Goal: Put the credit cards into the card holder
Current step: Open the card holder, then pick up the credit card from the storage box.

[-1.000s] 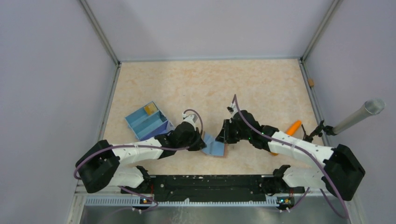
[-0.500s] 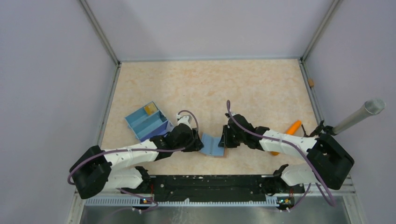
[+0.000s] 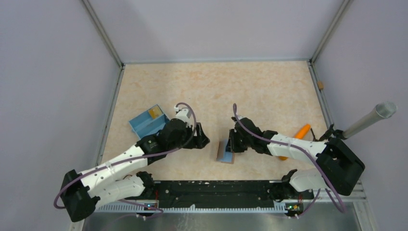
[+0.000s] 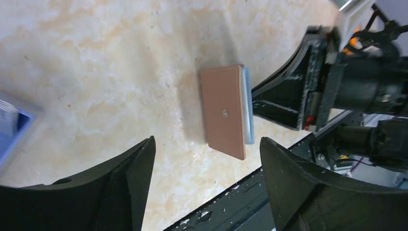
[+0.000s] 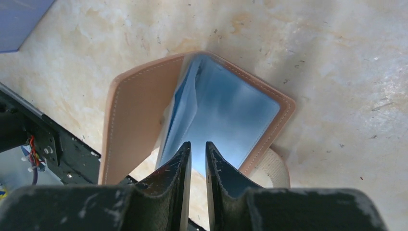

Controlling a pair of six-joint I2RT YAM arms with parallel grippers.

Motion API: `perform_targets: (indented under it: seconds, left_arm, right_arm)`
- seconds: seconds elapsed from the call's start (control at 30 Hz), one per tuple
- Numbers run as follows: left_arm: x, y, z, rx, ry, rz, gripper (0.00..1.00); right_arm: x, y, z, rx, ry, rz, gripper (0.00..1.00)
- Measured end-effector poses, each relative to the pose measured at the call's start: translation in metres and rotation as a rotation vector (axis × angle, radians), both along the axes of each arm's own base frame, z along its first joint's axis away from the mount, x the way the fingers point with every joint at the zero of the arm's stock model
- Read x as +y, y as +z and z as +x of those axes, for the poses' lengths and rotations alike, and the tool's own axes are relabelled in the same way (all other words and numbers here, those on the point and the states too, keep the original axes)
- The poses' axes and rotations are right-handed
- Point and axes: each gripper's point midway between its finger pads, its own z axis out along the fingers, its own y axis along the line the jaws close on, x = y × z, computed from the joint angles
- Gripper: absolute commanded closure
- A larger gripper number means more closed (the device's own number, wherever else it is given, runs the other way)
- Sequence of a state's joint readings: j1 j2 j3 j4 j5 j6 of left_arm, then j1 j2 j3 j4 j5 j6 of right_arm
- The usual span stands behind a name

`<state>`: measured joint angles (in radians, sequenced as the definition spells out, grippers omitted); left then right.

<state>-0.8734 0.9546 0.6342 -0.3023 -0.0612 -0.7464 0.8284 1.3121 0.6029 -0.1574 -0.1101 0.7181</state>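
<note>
The brown card holder (image 3: 224, 152) stands half folded at the table's near middle. Its left flap (image 5: 130, 120) is raised and its inside (image 5: 235, 110) shows glossy light blue. A thin light blue sheet (image 5: 182, 113), a plastic pocket leaf of the holder as far as I can tell, stands along the fold. My right gripper (image 5: 197, 143) (image 3: 232, 144) is shut to a thin slit, and its tips are over the near edge of the blue inside. My left gripper (image 4: 207, 140) (image 3: 201, 139) is wide open and empty, to the left of the holder (image 4: 223, 110). A yellow-gold card (image 3: 155, 112) lies in the blue box.
A blue box with compartments (image 3: 144, 124) sits left of my left arm, and its corner (image 4: 14, 127) shows in the left wrist view. An orange carrot-shaped object (image 3: 302, 131) lies by my right arm. A grey tube (image 3: 370, 119) juts in at the right, and a black rail (image 3: 216, 190) runs along the near edge.
My left gripper opened, let go of the holder's left side and drew back to the left. The flat, open holder folded up, its left flap rising. The right gripper stayed at it.
</note>
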Motion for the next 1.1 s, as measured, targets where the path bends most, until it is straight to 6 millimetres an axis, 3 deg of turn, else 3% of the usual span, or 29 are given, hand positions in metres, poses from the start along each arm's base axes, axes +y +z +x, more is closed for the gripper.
perform_targets:
  seconds: [0.17,0.33,0.43,0.7,1.1]
  left_arm:
    - [0.027,0.028,0.028,-0.034,0.053,-0.013,0.2]
    - [0.072,0.018,0.048,0.006,0.161,0.033,0.2]
    - [0.086,0.013,0.05,0.026,0.177,0.054,0.2]
    - [0.103,0.01,0.056,0.036,0.204,0.061,0.2]
    - [0.116,0.008,0.062,0.044,0.247,0.058,0.21]
  right_arm:
    - [0.011,0.002,0.002,-0.002,0.024,0.041,0.84]
    - [0.027,0.001,0.004,-0.002,0.056,0.07,0.83]
    - [0.042,0.004,0.007,-0.013,0.08,0.084,0.81]
    - [0.056,-0.024,0.01,-0.012,0.084,-0.021,0.74]
    - [0.058,-0.021,0.015,-0.094,0.054,-0.139,0.57]
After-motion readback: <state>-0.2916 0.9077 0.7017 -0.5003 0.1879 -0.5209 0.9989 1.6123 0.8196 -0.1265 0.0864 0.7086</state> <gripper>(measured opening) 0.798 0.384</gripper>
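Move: The half-open card holder sits under the right fingertips, its middle about 2 cm to their left, 2 cm back and 1 cm below, with its left cover still upright. From that hand, the storage box is roughly 33 cm left and 5 cm forward. The left hand has the credit cards about 13 cm left, 6 cm forward and 8 cm below, and the holder roughly 10 cm right, 3 cm back and 11 cm below. The holder's upright left cover, with its blue leaf, is pushed over to the left by the right fingertips, which travel about 6 cm left and then sink 2 cm onto the blue sleeves while spreading partly open. The empty left hand, fingers staying wide, goes briefly up and forward, then swings left towards the cards, some 12 cm left and 6 cm forward in all. ##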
